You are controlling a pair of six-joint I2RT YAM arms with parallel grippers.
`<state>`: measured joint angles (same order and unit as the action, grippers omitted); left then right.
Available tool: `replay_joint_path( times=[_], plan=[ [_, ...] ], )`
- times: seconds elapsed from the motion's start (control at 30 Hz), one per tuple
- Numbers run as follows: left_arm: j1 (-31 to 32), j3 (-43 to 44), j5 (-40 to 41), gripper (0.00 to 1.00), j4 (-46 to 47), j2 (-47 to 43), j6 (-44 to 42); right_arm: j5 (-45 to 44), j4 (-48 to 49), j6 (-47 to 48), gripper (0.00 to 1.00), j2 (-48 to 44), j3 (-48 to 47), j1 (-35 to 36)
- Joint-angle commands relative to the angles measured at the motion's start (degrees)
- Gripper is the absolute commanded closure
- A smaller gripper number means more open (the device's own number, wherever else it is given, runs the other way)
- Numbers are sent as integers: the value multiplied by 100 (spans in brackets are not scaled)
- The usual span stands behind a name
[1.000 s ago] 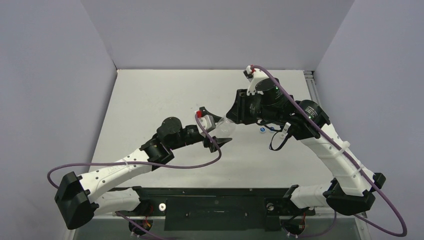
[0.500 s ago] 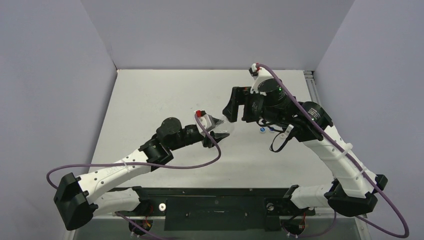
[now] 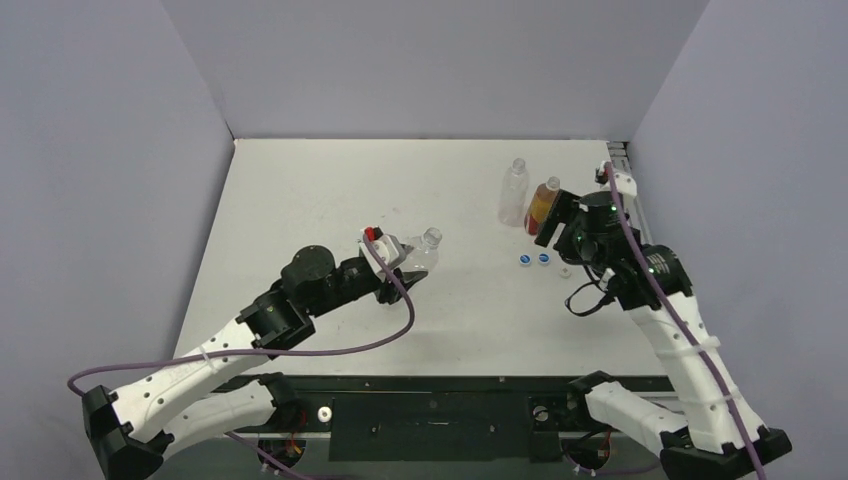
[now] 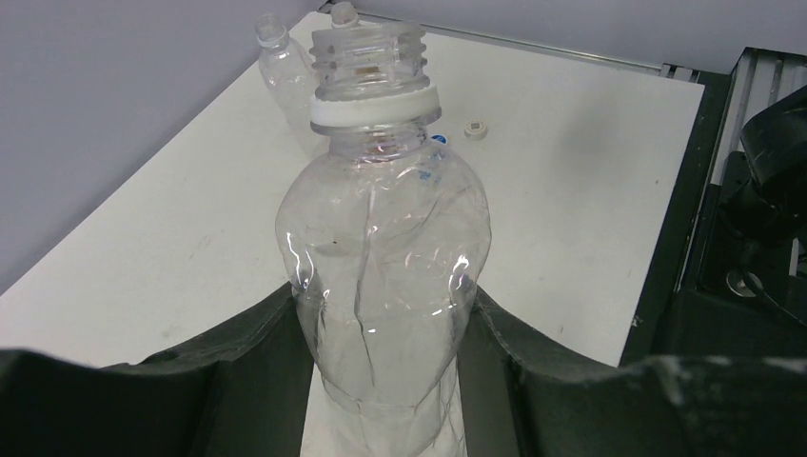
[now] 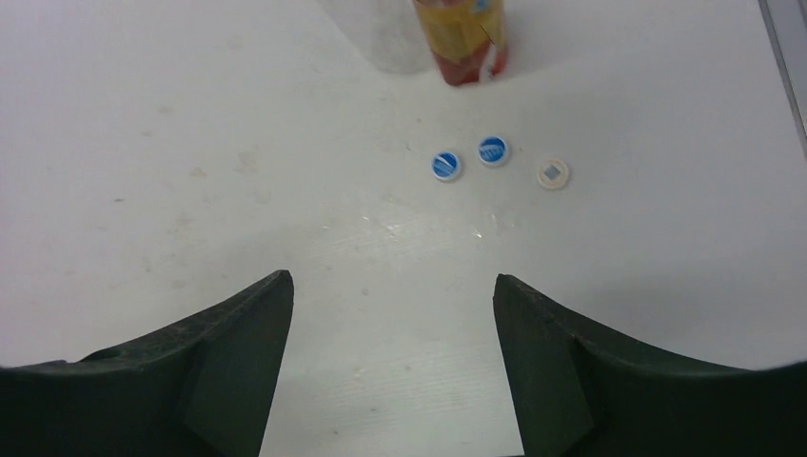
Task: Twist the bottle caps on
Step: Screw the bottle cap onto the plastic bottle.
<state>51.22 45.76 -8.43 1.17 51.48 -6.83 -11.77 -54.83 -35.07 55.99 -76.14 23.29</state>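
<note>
My left gripper (image 3: 408, 263) is shut on a clear, colourless bottle (image 4: 385, 248) around its lower body and holds it tilted above the table, its neck (image 3: 432, 237) pointing right. The threaded mouth (image 4: 369, 48) is bare, with a white ring under it. Two blue-and-white caps (image 5: 446, 166) (image 5: 493, 150) and a plain white cap (image 5: 552, 172) lie loose on the table. My right gripper (image 5: 392, 286) hangs open and empty above the table just short of them. The amber bottle (image 3: 545, 203) with its red band and a second clear bottle (image 3: 514, 190) stand uncapped behind the caps.
The table's right edge has a metal rail (image 3: 626, 180). Grey walls (image 3: 420, 60) close the back and both sides. A purple cable (image 3: 300, 352) loops beside the left arm.
The left gripper has closed on the clear bottle and drawn it back to the left. The right gripper has opened, let go and swung right, uncovering the standing bottles and the caps.
</note>
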Motion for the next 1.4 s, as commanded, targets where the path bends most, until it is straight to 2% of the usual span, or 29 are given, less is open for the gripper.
replay_joint_path(
  times=[0.0, 0.1, 0.2, 0.33, 0.47, 0.83, 1.37],
  plan=[
    [-32, 194, 141, 64, -589, -443, -249, -111, 674, 133, 29, 378, 1286, -518],
    [-33, 138, 137, 64, -647, -622, -320, 125, 1441, 182, 34, 577, 1839, -876],
    [-33, 20, 147, 64, -617, -684, -370, 261, 1904, 190, 39, 1189, 2122, -955],
    [-25, -147, 138, 64, -475, -756, -359, 272, 2503, 98, 49, 2073, 2072, -962],
    [-33, -309, 151, 64, -324, -844, -342, 265, 2845, -67, 54, 2801, 1874, -924],
    [-49, -487, 82, 64, -222, -944, -323, -202, 3093, -336, 56, 3862, 1474, -607],
    [-49, -537, 38, 64, -222, -928, -310, -352, 3221, -423, 57, 4384, 1462, -606]
  ],
)
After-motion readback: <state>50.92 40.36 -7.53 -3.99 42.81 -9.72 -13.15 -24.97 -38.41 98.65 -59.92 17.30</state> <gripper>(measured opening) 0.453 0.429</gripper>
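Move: The left blue cap lies about 12 cm ahead of the right hand, not to either side, and 29 cm below. The second blue cap is some 5 cm right of it, the white cap 10 cm right and 2 cm nearer, and the brown bottle 8 cm beyond it and 4 cm right. From the left hand, which already holds the clear bottle, the left blue cap is roughly 17 cm ahead, 28 cm right and 28 cm down. Right hand drops about 27 cm and forward 10, narrowing over left blue cap; other shifts held bottle left. ##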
